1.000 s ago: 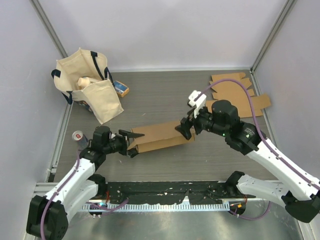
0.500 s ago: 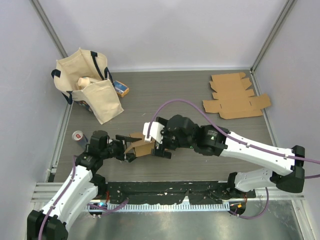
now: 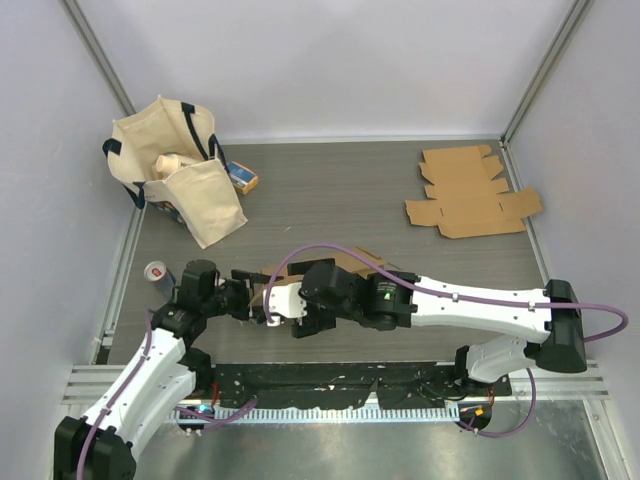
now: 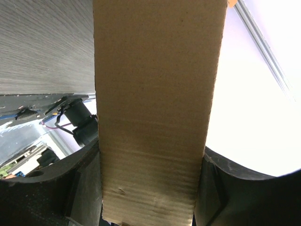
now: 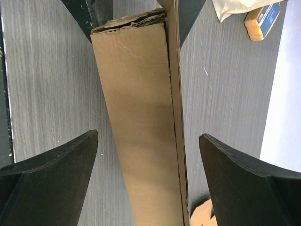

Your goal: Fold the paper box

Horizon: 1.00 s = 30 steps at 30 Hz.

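Note:
The paper box [image 3: 352, 259] is a long brown cardboard sleeve held up off the grey table at its left end, mostly hidden under my right arm in the top view. My left gripper [image 3: 258, 297] is shut on its left end. In the left wrist view the cardboard [image 4: 155, 94] fills the whole gap of the left gripper [image 4: 150, 155], touching both fingers. My right gripper [image 3: 288, 305] reaches across from the right. It is open wide in the right wrist view [image 5: 148, 136], straddling the box [image 5: 141, 122] with table showing on both sides.
A cream tote bag [image 3: 175, 170] stands at the back left with a small orange and blue packet [image 3: 241, 178] beside it. A drink can [image 3: 157, 272] stands near the left arm. A flat cardboard blank [image 3: 470, 190] lies at the back right.
My right arm has swung from the box's right end across to its left end, jaws spreading slightly wider. My left gripper has kept its hold and barely moved.

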Available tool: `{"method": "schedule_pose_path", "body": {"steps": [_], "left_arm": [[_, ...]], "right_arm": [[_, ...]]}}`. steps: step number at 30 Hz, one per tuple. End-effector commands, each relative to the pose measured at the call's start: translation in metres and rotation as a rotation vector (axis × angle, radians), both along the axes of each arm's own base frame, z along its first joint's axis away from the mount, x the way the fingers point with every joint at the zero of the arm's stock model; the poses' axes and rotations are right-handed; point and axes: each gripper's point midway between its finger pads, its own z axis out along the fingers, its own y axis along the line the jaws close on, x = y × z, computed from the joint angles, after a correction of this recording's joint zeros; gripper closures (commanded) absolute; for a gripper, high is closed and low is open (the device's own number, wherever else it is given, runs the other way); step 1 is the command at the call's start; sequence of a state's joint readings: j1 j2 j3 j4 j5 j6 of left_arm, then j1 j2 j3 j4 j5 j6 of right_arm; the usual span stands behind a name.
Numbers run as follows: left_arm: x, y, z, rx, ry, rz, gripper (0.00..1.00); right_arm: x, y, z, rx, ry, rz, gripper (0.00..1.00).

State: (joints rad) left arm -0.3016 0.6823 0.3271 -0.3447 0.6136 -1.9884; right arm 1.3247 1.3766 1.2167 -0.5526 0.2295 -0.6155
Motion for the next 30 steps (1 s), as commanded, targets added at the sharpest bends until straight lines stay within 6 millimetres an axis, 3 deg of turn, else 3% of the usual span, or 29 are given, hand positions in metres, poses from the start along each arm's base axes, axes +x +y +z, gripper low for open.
{"method": "schedule_pose_path", "body": {"steps": [1, 9, 14, 19, 22, 26, 28, 30], "left_arm": [[0.004, 0.005, -0.006, -0.034, 0.216, 0.124, 0.53], [0.004, 0.005, -0.003, -0.038, 0.206, 0.126, 0.52], [0.005, 0.005, -0.001, -0.04, 0.2, 0.124, 0.52], [0.008, 0.005, 0.005, -0.034, 0.176, 0.129, 0.51], [0.01, 0.006, 0.007, -0.03, 0.152, 0.13, 0.41], [0.017, 0.008, 0.017, 0.027, 0.014, 0.105, 0.1], [0.026, 0.014, 0.023, 0.125, -0.159, 0.086, 0.01], [0.026, 0.021, 0.02, 0.195, -0.228, 0.065, 0.0]], "right_arm": [[0.01, 0.013, 0.018, 0.043, -0.086, 0.014, 0.06], [0.019, 0.025, -0.01, -0.028, -0.119, 0.021, 0.06], [0.028, 0.031, -0.015, -0.021, -0.16, 0.006, 0.07], [0.035, 0.033, -0.022, -0.039, -0.203, -0.01, 0.17], [0.035, 0.034, -0.024, -0.042, -0.204, -0.003, 0.28], [0.037, 0.032, -0.023, -0.04, -0.164, -0.001, 0.44], [0.037, 0.028, -0.026, -0.049, -0.125, -0.005, 0.47], [0.04, 0.026, -0.031, -0.061, -0.09, -0.01, 0.49]]}}
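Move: The paper box hangs in the left gripper, pinched across its thickness at one corner; its middle is about 10 cm to that hand's right, 4 cm ahead and 6 cm lower. From the open right gripper, the box's middle is roughly 9 cm below, 4 cm ahead and 4 cm to the right. The left gripper's fingers are some 6 cm left of the right hand, straight across and slightly lower; the soda can stands about 33 cm to its left, 2 cm ahead and 13 cm below. The box is handed over in the air: the right gripper reaches down, forward and left onto its narrow side, about 5 cm in all, tilting some 10 degrees, and closes to pinch it across its thickness. The left hand holds nearly still until that grip closes, then opens wide and lets go, easing a centimetre or so forward and left. ##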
